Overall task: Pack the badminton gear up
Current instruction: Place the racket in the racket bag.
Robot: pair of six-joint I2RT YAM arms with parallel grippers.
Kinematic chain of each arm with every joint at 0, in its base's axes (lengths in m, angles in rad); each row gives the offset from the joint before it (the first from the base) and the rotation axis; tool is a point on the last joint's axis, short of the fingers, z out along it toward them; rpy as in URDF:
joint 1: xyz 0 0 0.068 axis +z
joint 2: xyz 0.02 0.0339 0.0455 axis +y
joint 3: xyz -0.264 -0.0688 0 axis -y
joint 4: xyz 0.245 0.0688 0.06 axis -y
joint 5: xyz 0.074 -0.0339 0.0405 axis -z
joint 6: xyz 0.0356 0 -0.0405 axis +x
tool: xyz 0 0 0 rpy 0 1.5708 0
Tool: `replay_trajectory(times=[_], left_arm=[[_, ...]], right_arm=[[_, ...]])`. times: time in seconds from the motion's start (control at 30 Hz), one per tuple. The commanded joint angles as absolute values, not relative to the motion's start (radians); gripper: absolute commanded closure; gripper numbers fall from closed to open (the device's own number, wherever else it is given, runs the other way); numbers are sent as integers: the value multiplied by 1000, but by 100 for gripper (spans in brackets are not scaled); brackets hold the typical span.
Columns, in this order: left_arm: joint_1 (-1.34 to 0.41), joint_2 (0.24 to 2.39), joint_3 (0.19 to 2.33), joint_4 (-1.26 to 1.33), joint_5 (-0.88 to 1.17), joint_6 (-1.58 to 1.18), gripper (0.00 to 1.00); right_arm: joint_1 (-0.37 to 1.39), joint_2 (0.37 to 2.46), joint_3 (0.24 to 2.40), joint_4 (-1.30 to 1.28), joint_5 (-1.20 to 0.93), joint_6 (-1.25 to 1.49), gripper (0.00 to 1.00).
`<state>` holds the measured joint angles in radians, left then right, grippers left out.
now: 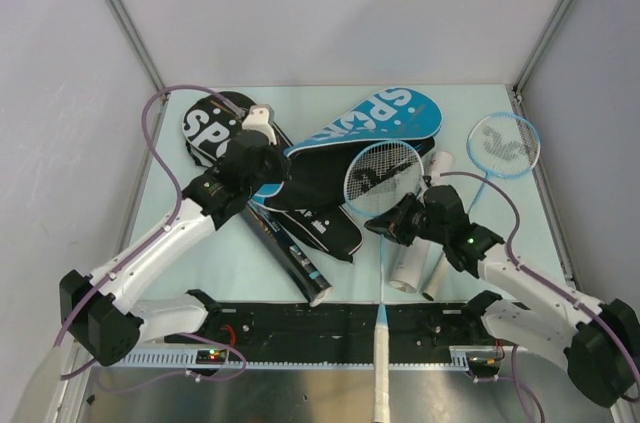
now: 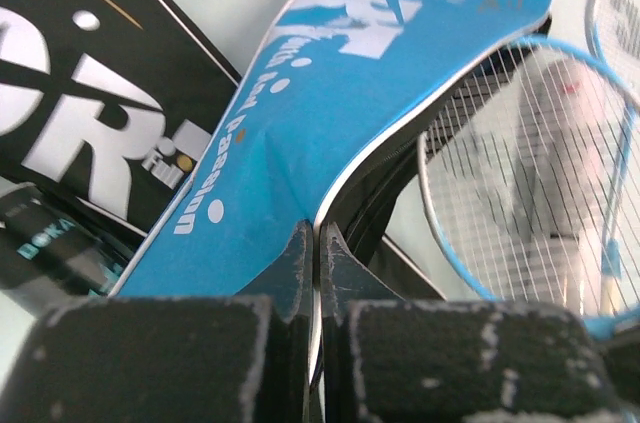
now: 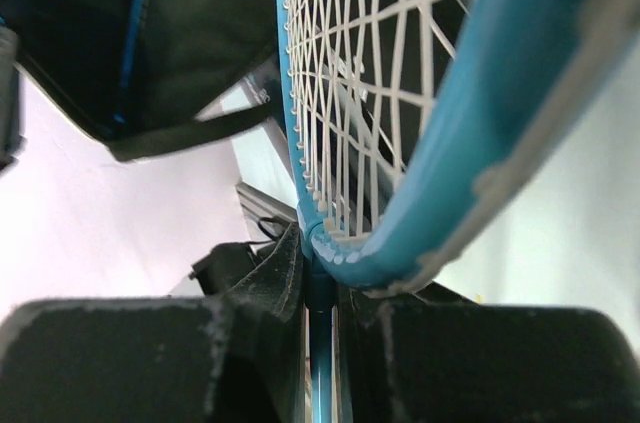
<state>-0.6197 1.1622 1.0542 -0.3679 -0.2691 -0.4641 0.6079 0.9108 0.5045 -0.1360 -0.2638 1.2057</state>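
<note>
My left gripper (image 1: 268,169) (image 2: 318,243) is shut on the white-piped edge of the blue "SPORT" cover (image 1: 385,121) (image 2: 340,83), lifting that flap off its black underside. Just right of it, my right gripper (image 1: 384,224) (image 3: 320,278) is shut on the light-blue racket's shaft at the throat. That racket's head (image 1: 383,178) (image 2: 520,173) (image 3: 470,153) hovers at the cover's open mouth, and its white handle (image 1: 381,363) points toward the near edge. A second racket (image 1: 503,146) lies at the far right. A black "SPORT" cover (image 1: 212,124) (image 2: 90,93) lies at the far left.
A long black tube (image 1: 298,261) (image 2: 50,243) lies diagonally in front of the covers. A white tube and the second racket's handle lie under my right arm. Grey walls close the table on three sides, and a black rail (image 1: 330,328) runs along the near edge.
</note>
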Motion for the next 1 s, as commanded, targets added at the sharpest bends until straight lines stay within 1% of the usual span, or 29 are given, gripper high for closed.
replay_trajectory(times=[0.0, 0.17, 0.3, 0.4, 0.63, 0.97], left_arm=[[-626, 1114, 1009, -307, -126, -508, 100], [-627, 1081, 946, -274, 6, -487, 100], [-627, 1060, 895, -254, 90, -447, 100], [-630, 1042, 851, -227, 162, -424, 100], [-648, 1013, 780, -166, 255, -379, 100], [-653, 974, 697, -81, 348, -426, 100]], right_arm=[[609, 1010, 516, 169, -309, 1291, 100], [576, 1116, 518, 344, -355, 1335, 100], [529, 1191, 563, 395, -356, 1297, 100], [478, 1288, 596, 465, -398, 1304, 100], [417, 1512, 761, 552, -415, 1310, 100], [387, 1771, 989, 585, -314, 1280, 100]])
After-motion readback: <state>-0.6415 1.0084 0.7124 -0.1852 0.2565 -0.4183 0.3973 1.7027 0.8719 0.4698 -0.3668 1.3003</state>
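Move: The right hand, holding the blue racket by the shaft just below its head, has the blue bag's open mouth about 16 cm ahead, 7 cm to its left and some 6 cm lower. The white tube lies about 13 cm to that hand's right, 1 cm ahead. From the left hand, pinching the bag's flap edge, the mouth is roughly 17 cm to the right, 2 cm ahead and 10 cm lower; the black tube is 17 cm back, level sideways. Still gripping the shaft, the right hand drives the racket head-first into the blue bag's mouth, about 20 cm forward with a small shift left early on, staying level and rolling slightly so its left side rises. The left hand keeps its pinch on the flap edge, drawing it some 9 cm back, 6 down and 5 right while turning roughly 30 degrees clockwise. ##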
